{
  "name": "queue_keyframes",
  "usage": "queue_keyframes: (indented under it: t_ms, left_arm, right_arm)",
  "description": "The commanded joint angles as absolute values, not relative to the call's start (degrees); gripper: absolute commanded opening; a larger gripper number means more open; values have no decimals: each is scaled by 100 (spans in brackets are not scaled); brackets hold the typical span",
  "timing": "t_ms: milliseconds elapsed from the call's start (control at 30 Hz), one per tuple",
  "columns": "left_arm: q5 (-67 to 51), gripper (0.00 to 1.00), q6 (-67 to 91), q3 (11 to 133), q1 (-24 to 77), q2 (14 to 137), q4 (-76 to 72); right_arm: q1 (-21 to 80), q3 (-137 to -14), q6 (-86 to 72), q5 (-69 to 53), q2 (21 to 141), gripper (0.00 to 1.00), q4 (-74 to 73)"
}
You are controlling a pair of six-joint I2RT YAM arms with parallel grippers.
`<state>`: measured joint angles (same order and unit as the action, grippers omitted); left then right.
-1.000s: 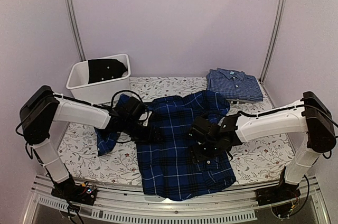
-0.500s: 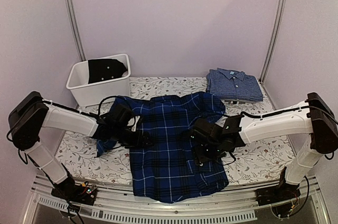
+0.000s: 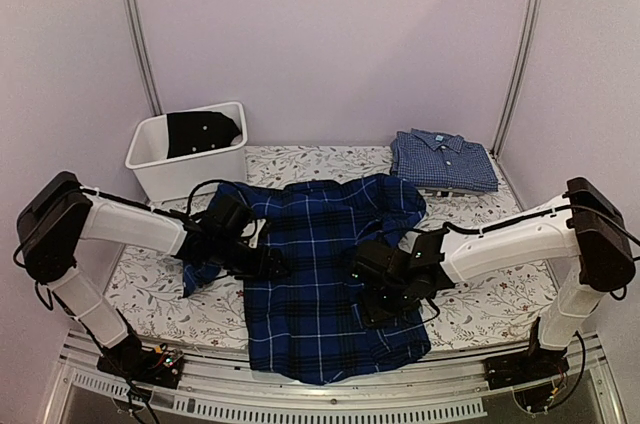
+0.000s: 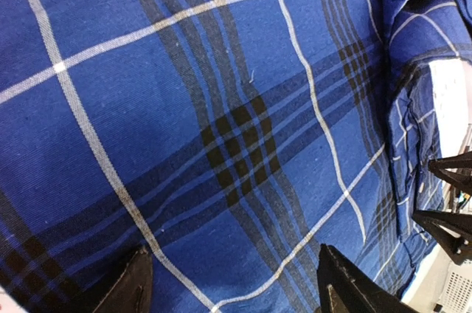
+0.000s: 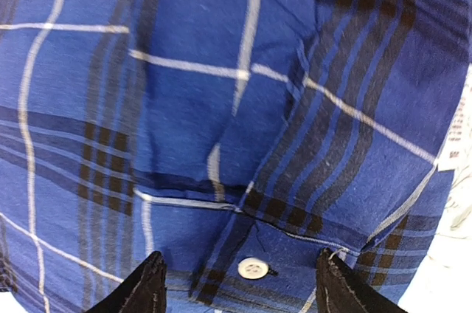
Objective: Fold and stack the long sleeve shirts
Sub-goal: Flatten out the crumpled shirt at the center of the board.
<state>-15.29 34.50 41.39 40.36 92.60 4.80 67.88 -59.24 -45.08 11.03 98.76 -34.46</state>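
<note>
The navy and royal-blue plaid long sleeve shirt (image 3: 320, 284) lies spread across the middle of the table, its hem hanging over the near edge. My left gripper (image 3: 265, 262) rests on its left side, and in the left wrist view it (image 4: 236, 291) stands open over flat plaid cloth (image 4: 221, 106). Over the shirt's right side is my right gripper (image 3: 375, 292). It (image 5: 243, 287) is open above a folded seam and a white button (image 5: 253, 268). A lighter blue checked shirt (image 3: 443, 159) lies folded at the back right.
A white bin (image 3: 150, 159) holding a dark garment (image 3: 200, 132) stands at the back left. The floral table cover (image 3: 500, 294) shows either side of the plaid shirt. A metal rail (image 3: 320, 399) runs along the near edge.
The plaid shirt has slid to the left. My left gripper moved left with it, the right one a little nearer.
</note>
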Motion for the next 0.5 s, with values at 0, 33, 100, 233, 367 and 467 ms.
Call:
queue_keyframes:
  t_ms: [0, 33, 100, 233, 367, 467]
  left_arm:
    - [-1413, 77, 3380, 4079, 3938, 9494, 1155]
    - [-1415, 77, 3386, 4083, 3942, 9496, 1165]
    - [-1417, 77, 3380, 4072, 3944, 9472, 1171]
    - [-1407, 77, 3370, 4065, 3940, 9461, 1181]
    - [-1400, 77, 3362, 4087, 3938, 9455, 1222]
    - [-1381, 77, 3365, 4090, 3938, 9441, 1242]
  right_arm:
    - [6821, -5745, -4774, 1013, 10038, 63, -3316]
    - [6825, -5759, -4788, 1019, 10072, 58, -3314]
    - [6826, -5790, -4813, 1035, 10090, 51, -3309]
    - [6823, -5981, -4836, 1294, 10036, 27, -3559]
    - [6793, -6137, -4870, 1518, 9733, 8, -3737]
    - [6705, -6268, -4815, 1604, 9553, 0, -3810]
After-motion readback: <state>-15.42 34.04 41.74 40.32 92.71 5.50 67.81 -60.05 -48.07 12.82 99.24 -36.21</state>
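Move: The shirt button and its cloth lie almost straight beneath the open right gripper, about 1 cm forward and 1 cm down. From that gripper, the shirt's right edge is roughly 9 cm to the right and level with it, and the near hem is some 13 cm back, both just below fingertip height. From the left gripper, the button is about 20 cm to the right and 10 cm back. Lower the right gripper about 1 cm onto the shirt and shut its wide-open fingers fully at the button, pinching the thin cloth there. As they close, lift back up by about the same 1 cm. Keep the left gripper still, open and resting on the flat part of the shirt. ##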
